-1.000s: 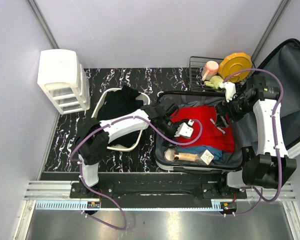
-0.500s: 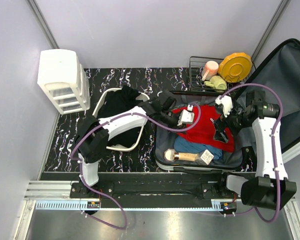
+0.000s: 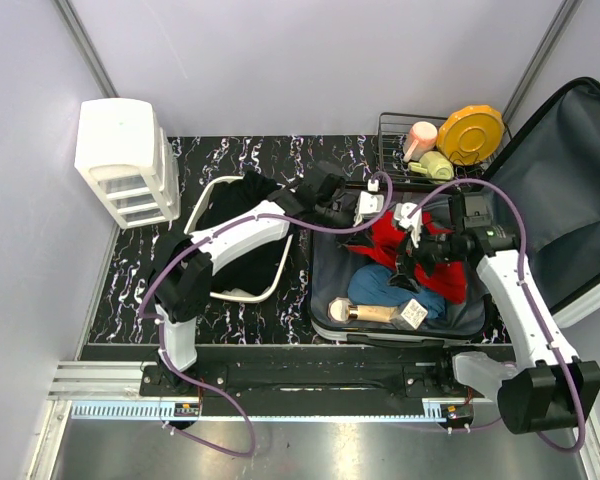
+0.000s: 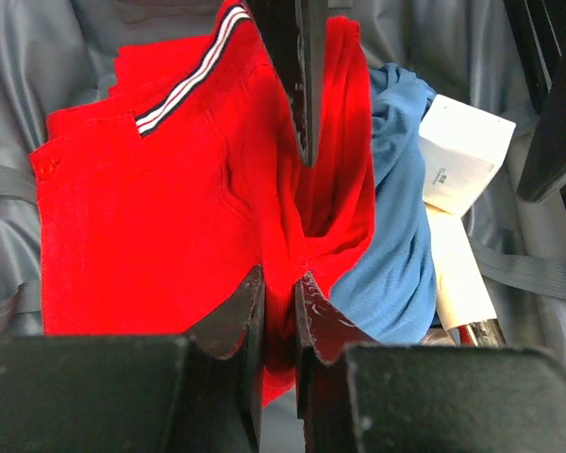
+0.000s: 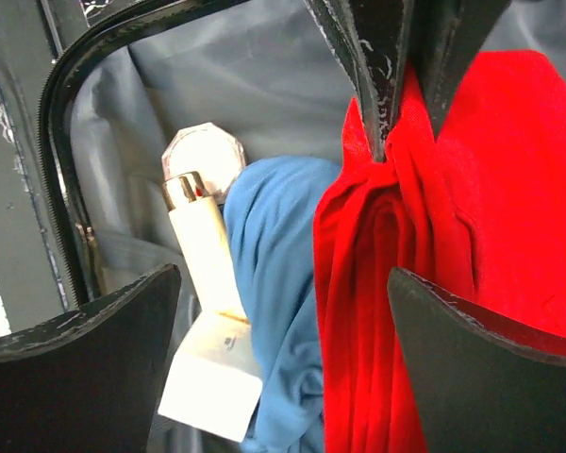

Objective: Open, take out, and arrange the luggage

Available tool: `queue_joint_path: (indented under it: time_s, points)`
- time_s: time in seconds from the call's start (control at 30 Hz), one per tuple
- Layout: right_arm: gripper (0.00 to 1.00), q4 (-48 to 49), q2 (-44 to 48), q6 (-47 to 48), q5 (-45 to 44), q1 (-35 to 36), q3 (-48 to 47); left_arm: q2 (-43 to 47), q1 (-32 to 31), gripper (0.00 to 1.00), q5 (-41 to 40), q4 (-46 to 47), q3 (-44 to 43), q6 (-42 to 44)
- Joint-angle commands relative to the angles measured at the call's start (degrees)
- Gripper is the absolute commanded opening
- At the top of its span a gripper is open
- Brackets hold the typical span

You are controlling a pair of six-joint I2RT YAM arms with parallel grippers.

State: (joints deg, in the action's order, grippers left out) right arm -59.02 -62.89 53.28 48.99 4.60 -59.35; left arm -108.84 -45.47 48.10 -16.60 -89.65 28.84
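The luggage (image 3: pixel 323 296) lies open on the table with its lid (image 3: pixel 570 190) leaning up at the right and its grey lining (image 4: pixel 9 113) showing. Inside lies a red garment (image 3: pixel 435 268) with a striped band. My left gripper (image 3: pixel 376 220) is shut on a fold of the red garment (image 4: pixel 170 208), which hangs bunched from the jaws (image 5: pixel 377 283). My right gripper (image 3: pixel 410 252) hovers open right beside that hanging fold, with nothing between its fingers (image 5: pixel 94 359). A blue garment (image 3: pixel 380 285) lies under the red one.
A cream tube (image 3: pixel 365 313) and a white box (image 3: pixel 413 313) lie at the suitcase's near edge. A white tub (image 3: pixel 205 208) holding black clothing stands left of the suitcase. A white drawer unit (image 3: pixel 123 160) stands far left. A wire rack (image 3: pixel 395 150) with dishes stands behind.
My left gripper closed on the red garment and pulled a fold up toward the suitcase's far edge. My right arm swung left, over the suitcase, to the lifted fold.
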Motion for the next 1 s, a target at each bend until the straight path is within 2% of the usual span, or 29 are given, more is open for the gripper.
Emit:
queue_joint_path:
  time_s: [0.0, 0.2, 0.33, 0.43, 0.5, 0.63, 0.83, 0.97]
  points:
    - [1.0, 12.5, -2.1, -2.8, -3.9, 3.9, 1.4, 0.3, 1.7, 0.0, 3.7, 6.1, -4.0, -1.4]
    - [1.0, 23.3, -5.6, -2.8, -14.8, 6.1, 4.9, 0.8, 1.9, 0.0, 4.8, 5.4, -3.6, -0.2]
    - [0.99, 25.2, -5.5, -1.8, -18.3, 6.1, 4.2, 0.6, 1.9, 0.0, 4.8, 4.8, -3.7, 0.3]
    - [0.98, 18.3, -1.3, 1.9, -16.6, 6.0, 1.5, 0.5, 2.1, 0.0, 4.5, 4.4, -4.0, 0.3]
    - [0.99, 11.5, 2.0, 3.8, -11.7, 6.0, -0.6, 0.1, 2.2, 0.0, 4.5, 4.2, -4.1, -0.2]
    - [1.0, 8.6, 7.2, 4.4, -7.1, 6.1, -2.0, -0.5, 2.5, 0.0, 4.8, 4.3, -4.8, -0.9]
    - [1.0, 15.3, 0.2, 0.1, -10.5, 8.5, -3.2, -0.7, 2.5, 0.0, 5.4, 4.4, -5.3, -1.1]
    - [1.0, 16.0, -4.9, 4.3, -10.6, 10.2, -2.9, -0.1, 2.5, 0.0, 5.2, 4.1, -5.1, -1.0]
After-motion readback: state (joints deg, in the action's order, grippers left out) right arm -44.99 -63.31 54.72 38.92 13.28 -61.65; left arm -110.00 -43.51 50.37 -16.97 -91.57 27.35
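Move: Just ahead of the open right hand lies the red garment, its middle roughly 3 cm forward, 3 cm right and 6 cm down; the left fingers already pinch one end. The blue garment lies about 5 cm back and 3 cm left of the right hand, some 11 cm down; the white box about 12 cm back, 3 cm right and 12 cm down. From the left hand, the red garment's middle is 3 cm back, 12 cm right and 6 cm down. Reaching forward with its fingers kept wide open, the right hand dips some 4 cm, backs off a little as it rises about 8 cm, then goes forward and down again, ending about 5 cm farther forward and slightly higher. Its fingers tip up about 20 degrees and come to straddle the bunched red cloth beside the left fingers, which hold their pinch almost still. ##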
